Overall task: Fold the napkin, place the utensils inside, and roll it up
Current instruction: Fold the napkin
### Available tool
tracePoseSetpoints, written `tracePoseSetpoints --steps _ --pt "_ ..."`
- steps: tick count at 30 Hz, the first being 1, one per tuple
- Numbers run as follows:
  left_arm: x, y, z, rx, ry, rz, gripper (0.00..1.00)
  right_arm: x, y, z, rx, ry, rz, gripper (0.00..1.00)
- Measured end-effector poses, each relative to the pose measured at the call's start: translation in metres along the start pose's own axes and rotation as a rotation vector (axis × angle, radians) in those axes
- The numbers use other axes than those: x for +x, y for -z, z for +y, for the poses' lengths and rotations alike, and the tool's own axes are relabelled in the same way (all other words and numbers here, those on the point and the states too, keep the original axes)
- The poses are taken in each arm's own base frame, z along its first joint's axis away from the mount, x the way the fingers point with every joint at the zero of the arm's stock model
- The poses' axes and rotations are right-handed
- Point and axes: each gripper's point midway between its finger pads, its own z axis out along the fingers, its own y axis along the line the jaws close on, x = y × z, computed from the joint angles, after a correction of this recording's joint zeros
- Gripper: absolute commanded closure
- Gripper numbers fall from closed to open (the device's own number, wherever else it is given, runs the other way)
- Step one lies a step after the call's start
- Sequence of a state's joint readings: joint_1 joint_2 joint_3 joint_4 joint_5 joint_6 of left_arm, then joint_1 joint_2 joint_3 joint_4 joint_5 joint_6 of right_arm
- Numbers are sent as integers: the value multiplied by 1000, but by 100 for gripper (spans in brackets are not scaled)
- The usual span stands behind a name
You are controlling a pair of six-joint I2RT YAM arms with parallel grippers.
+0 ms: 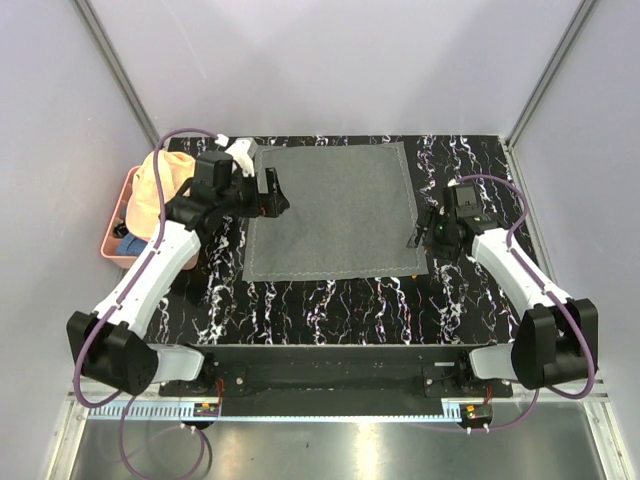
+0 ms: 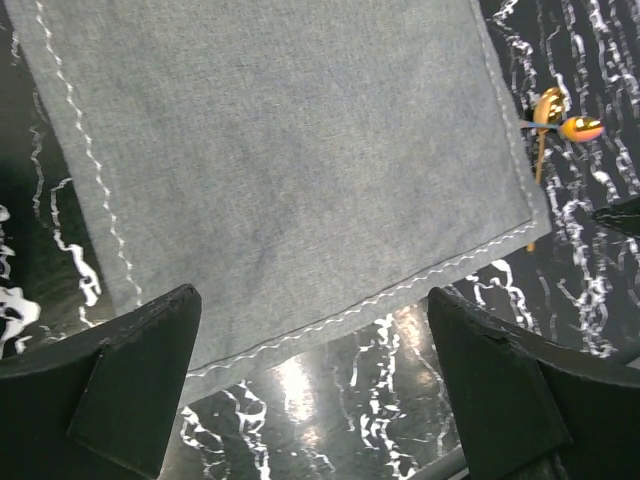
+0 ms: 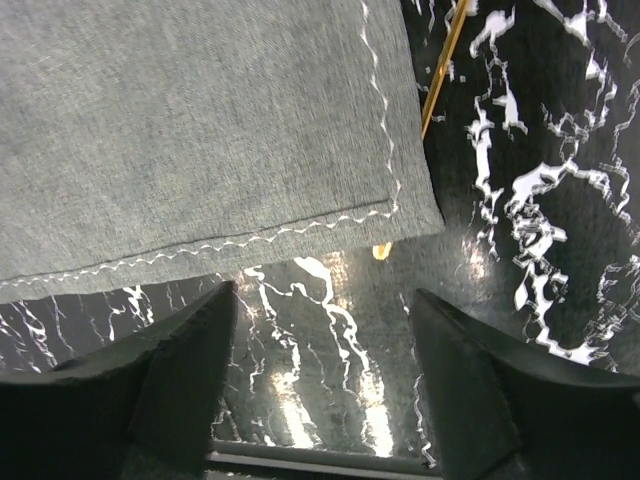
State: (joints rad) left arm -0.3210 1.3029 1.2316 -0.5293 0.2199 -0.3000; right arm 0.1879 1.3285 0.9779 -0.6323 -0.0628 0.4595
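Observation:
The grey napkin [image 1: 330, 210] lies flat and unfolded in the middle of the black marbled table. My left gripper [image 1: 270, 192] hovers open at its left edge. In the left wrist view the stitched hem of the napkin [image 2: 280, 170] runs between the fingers [image 2: 130, 390] with nothing held. A gold spoon [image 2: 545, 120] lies on the table beyond the napkin's right edge. My right gripper [image 1: 430, 235] stands open just off the near right corner of the napkin [image 3: 190, 130]. The spoon's thin handle [image 3: 445, 60] runs along the hem there, and its tip passes under the corner.
A pink basket [image 1: 112, 235] at the table's left edge holds a peach hat [image 1: 155, 190] and a blue cloth [image 1: 130, 245]. Pale walls enclose the table on three sides.

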Motion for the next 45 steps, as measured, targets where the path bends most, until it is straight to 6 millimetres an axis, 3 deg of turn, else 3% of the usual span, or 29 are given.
tracePoseSetpoints --steps 3,7,14,24,45 --pt "4 -1 5 -13 -15 8 1 6 -3 -3 15 -17 29 41" --pt "22 -4 19 -47 -12 53 1 16 -9 -8 37 -44 60 50" --pt "32 -4 25 -68 -6 85 1 36 -27 -30 132 -75 135 51" --pt "32 -4 25 -68 -8 83 1 38 -55 -60 233 -111 184 54" --pt "33 -3 26 -70 -15 89 1 35 -77 -62 209 -114 188 63"
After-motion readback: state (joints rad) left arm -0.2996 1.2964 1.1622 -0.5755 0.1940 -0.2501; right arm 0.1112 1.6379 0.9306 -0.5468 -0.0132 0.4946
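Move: The napkin's near right corner lies under the right hand, about level fore and aft, some 3 cm to its right and 11 cm down. The spoon's handle end sticks out from under the near hem about 3 cm left of that corner and 2 cm nearer; the spoon's bowl lies about 14 cm ahead of the hand, 7 cm right. From the left hand the corner is roughly 33 cm to the right, 4 cm back and 24 cm down. The right fingertips arrive astride the napkin's near right corner, seeming just to touch the cloth. The hand sinks about 10 cm and shifts some 3 cm right, dipping back slightly before returning forward, while it tips its fingers back towards the base about 15 degrees and narrows them to a partly open gap. The left hand, wide open, drops 3 to 4 cm, drifts slightly left, then waits. ##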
